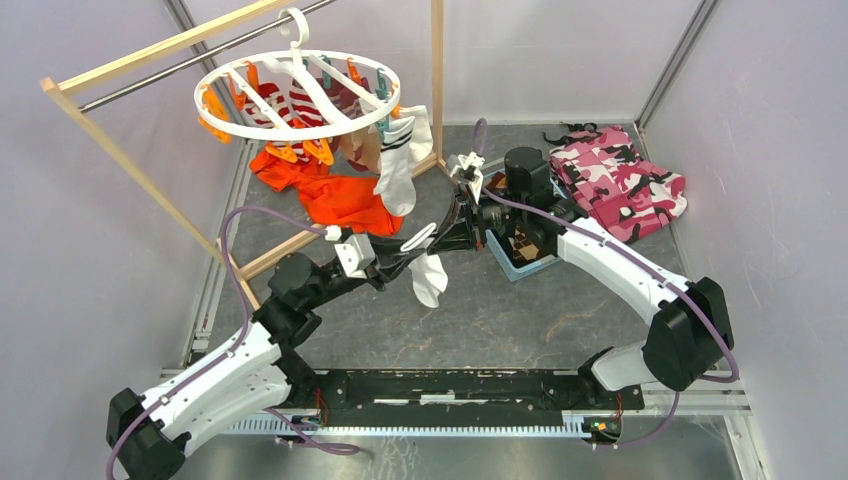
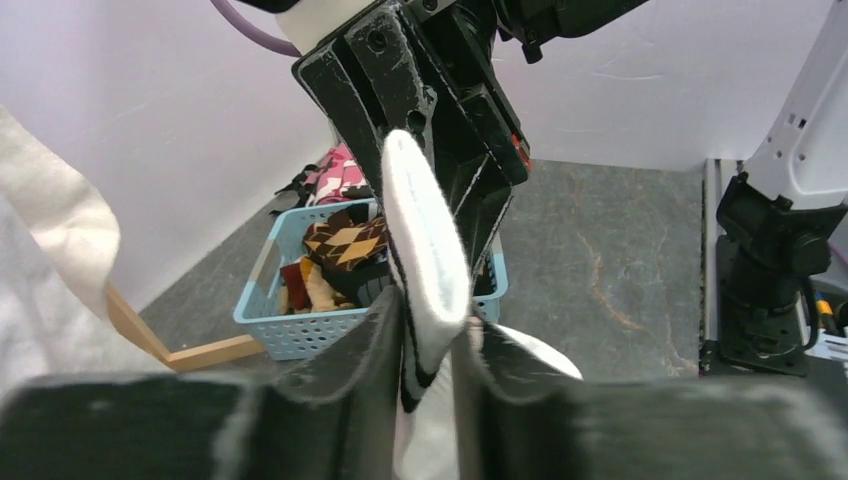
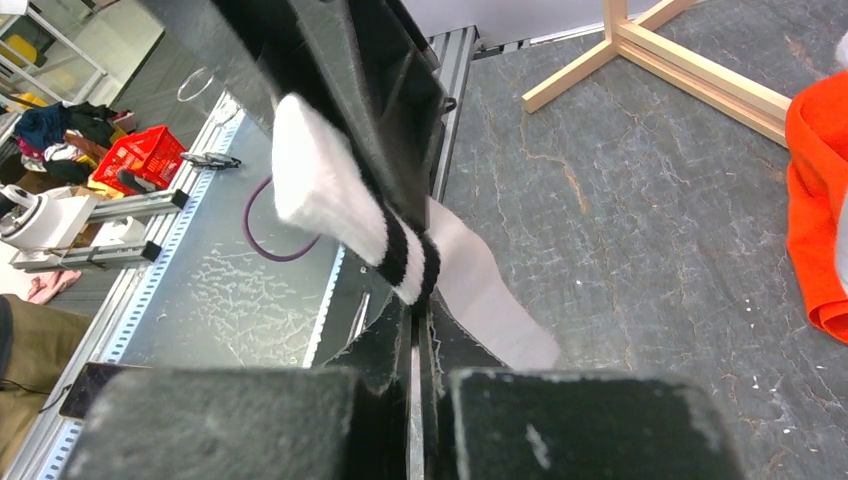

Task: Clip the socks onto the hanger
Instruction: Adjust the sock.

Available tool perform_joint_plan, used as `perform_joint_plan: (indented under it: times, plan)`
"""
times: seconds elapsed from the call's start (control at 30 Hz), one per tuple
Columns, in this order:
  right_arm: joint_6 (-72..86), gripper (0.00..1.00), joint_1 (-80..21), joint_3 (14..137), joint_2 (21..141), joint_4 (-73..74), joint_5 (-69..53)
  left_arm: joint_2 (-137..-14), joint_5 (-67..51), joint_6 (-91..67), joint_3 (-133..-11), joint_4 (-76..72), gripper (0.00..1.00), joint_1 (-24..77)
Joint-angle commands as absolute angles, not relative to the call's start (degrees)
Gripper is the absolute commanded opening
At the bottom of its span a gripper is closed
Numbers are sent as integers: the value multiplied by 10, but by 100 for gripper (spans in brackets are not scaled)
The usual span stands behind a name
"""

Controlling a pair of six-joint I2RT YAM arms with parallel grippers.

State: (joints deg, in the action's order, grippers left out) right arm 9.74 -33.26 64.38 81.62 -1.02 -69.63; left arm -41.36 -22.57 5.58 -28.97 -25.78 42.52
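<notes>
The white round hanger (image 1: pixel 300 95) hangs from the rack bar at the back left. A white sock with black stripes (image 1: pixel 398 170) dangles from its right rim, and a red-and-white striped sock (image 1: pixel 290 105) hangs inside the ring. A second white sock (image 1: pixel 430 278) (image 2: pixel 425 230) (image 3: pixel 320 190) is held in mid-air between both grippers. My right gripper (image 1: pixel 447 232) (image 3: pixel 420 300) is shut on its black-striped cuff. My left gripper (image 1: pixel 418 240) (image 2: pixel 430 320) has its fingers pressed on either side of the same sock just below.
A light blue basket (image 1: pixel 520 262) (image 2: pixel 300 325) with more socks, a brown argyle one on top, sits under the right arm. A pink camouflage cloth (image 1: pixel 620 180) lies back right. An orange garment (image 1: pixel 340 195) lies by the wooden rack (image 1: pixel 150 170).
</notes>
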Motion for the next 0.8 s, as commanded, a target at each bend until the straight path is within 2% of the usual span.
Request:
perform_joint_plan:
  times: [0.0, 0.03, 0.07, 0.13, 0.2, 0.3, 0.43, 0.5, 0.6, 0.77]
  plan:
    - [72, 1, -331, 656, 811, -3, -707, -421, -232, 5, -298, -294, 16, 428]
    - [59, 1, -331, 660, 811, 10, -707, -423, -234, 2, -298, -294, 6, 428]
    - [42, 2, -331, 664, 810, 31, -707, -423, -235, -15, -297, -294, 3, 428]
    - [-21, 8, -331, 681, 807, 79, -707, -416, -233, -32, -293, -296, 2, 428]
    - [-105, 21, -331, 713, 808, 152, -703, -405, -229, -47, -285, -300, 2, 428]
    - [-243, 50, -331, 762, 809, 265, -682, -384, -219, -55, -272, -302, 2, 427]
    - [-368, 71, -331, 784, 791, 299, -663, -367, -200, -69, -273, -276, 2, 427]
    - [-380, 74, -332, 771, 777, 261, -675, -367, -195, -73, -280, -257, 2, 427]
    - [-354, 75, -343, 759, 768, 199, -679, -366, -186, -79, -286, -243, 2, 427]
    - [-312, 70, -372, 771, 779, 155, -672, -363, -183, -85, -286, -248, 2, 427]
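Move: The white striped sock hangs from the right hand's shut fingers. Its middle is about 7 cm below that hand and 1 cm to its left; from the left hand it lies about 7 cm down and 2 cm right, with the cuff already between the half-open left fingers. From the left hand, an already clipped white sock hangs some 18 cm ahead and 6 cm left, near hand height, and the blue basket stands roughly 20 cm ahead, 23 cm right and 28 cm lower. Staying almost in place, the left hand shuts its fingers and pinches the sock's cuff, then shifts back and rightward and returns partway forward and left, tilting about 10 degrees. Just after that pinch the right fingers open wide and let go of the cuff, and the right hand rises some 4 cm, rolling roughly 35 degrees about its fingers' line so its forward side comes up. ##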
